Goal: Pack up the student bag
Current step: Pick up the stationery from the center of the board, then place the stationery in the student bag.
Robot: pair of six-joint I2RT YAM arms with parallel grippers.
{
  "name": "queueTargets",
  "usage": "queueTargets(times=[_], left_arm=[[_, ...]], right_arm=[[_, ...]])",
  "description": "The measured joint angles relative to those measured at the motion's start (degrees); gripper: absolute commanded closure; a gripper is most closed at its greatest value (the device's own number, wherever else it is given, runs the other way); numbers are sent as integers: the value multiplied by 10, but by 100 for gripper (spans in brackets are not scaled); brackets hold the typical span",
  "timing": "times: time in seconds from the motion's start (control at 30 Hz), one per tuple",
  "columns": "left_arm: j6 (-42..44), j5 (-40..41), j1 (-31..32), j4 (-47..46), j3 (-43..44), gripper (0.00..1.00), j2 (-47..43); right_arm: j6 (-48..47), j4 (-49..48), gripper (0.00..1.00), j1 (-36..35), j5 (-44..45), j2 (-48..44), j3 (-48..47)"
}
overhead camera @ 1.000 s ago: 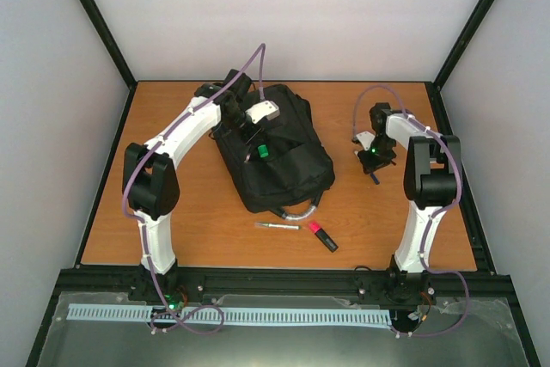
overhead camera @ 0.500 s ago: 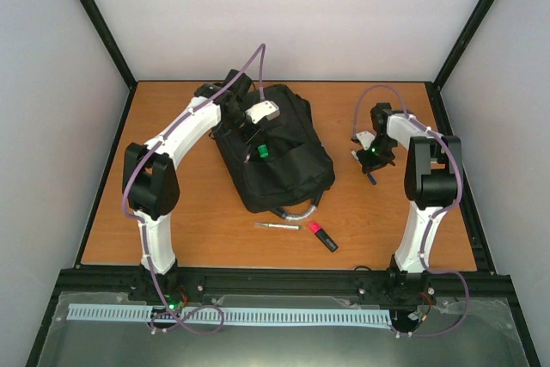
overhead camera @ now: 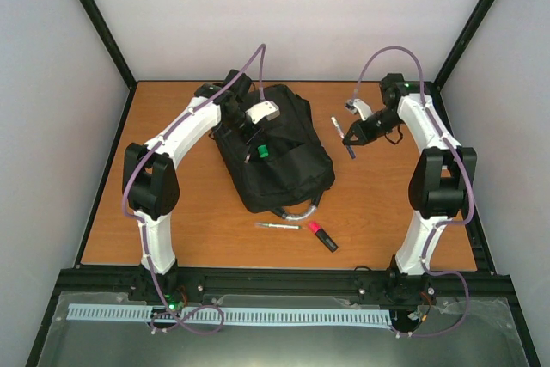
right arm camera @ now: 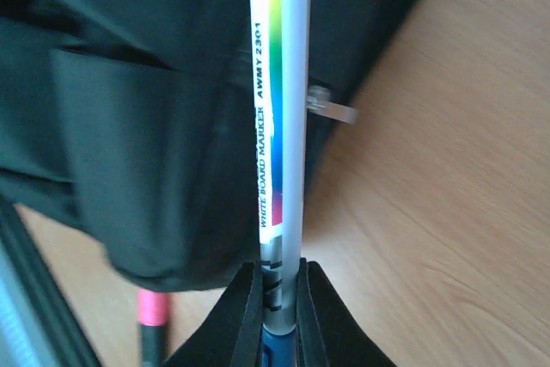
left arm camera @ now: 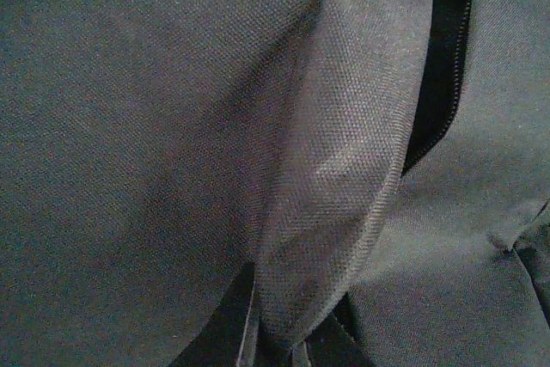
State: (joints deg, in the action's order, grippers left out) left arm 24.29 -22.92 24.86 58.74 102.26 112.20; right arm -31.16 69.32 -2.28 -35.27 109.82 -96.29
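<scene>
The student bag [overhead camera: 275, 156], black and soft, lies in the middle of the table with its grey loop handle [overhead camera: 301, 211] toward the near side. My left gripper [overhead camera: 252, 137] rests on the bag's upper left part. In the left wrist view it [left arm camera: 288, 351] is shut on a raised fold of the bag's fabric [left arm camera: 344, 169]. My right gripper [overhead camera: 354, 135] hangs above the table just right of the bag, shut on a white board marker [overhead camera: 342, 137]. The right wrist view shows the marker [right arm camera: 284, 109] clamped near its blue end between the gripper [right arm camera: 281, 294] jaws, with the bag [right arm camera: 155, 126] behind it.
A thin silver pen [overhead camera: 277, 225] and a pink-capped highlighter [overhead camera: 322, 235] lie on the wooden table [overhead camera: 172, 212] in front of the bag. The highlighter [right arm camera: 153, 311] also shows in the right wrist view. Black frame posts and grey walls enclose the table.
My right gripper closed on the marker at the table, then lifted it and swung back and left toward the bag. The left arm and the bag have not moved.
</scene>
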Motion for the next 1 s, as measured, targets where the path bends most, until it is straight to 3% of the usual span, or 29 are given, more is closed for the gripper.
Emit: queueTargets(times=[0.23, 0.43, 1.0], left_arm=[[0, -1, 0, 0, 1, 98, 0], [-1, -3, 0, 0, 6, 98, 0], [-1, -3, 0, 2, 11, 98, 0]], right_arm=[[-1, 43, 97, -97, -100, -4, -7], [15, 49, 96, -184, -134, 3, -9], [83, 19, 92, -233, -133, 94, -45]])
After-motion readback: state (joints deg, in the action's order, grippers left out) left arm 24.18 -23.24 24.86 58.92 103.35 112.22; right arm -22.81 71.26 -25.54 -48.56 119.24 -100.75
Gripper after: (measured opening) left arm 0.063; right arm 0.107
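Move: The right hand already holds the whiteboard marker; the bag's opening lies about 22 cm to its left, 3 cm back and 6 cm below. The green cap pokes out some 25 cm left, 4 back and 6 below. Down on the table, 14 cm lower, the pink highlighter is about 27 cm back and 7 left, the pen 23 back and 23 left. From the left hand, the opening is about 5 cm right, 2 back, 4 below. Right hand carries the marker about 17 cm left and 8 back, towards the opening the left still pinches. ##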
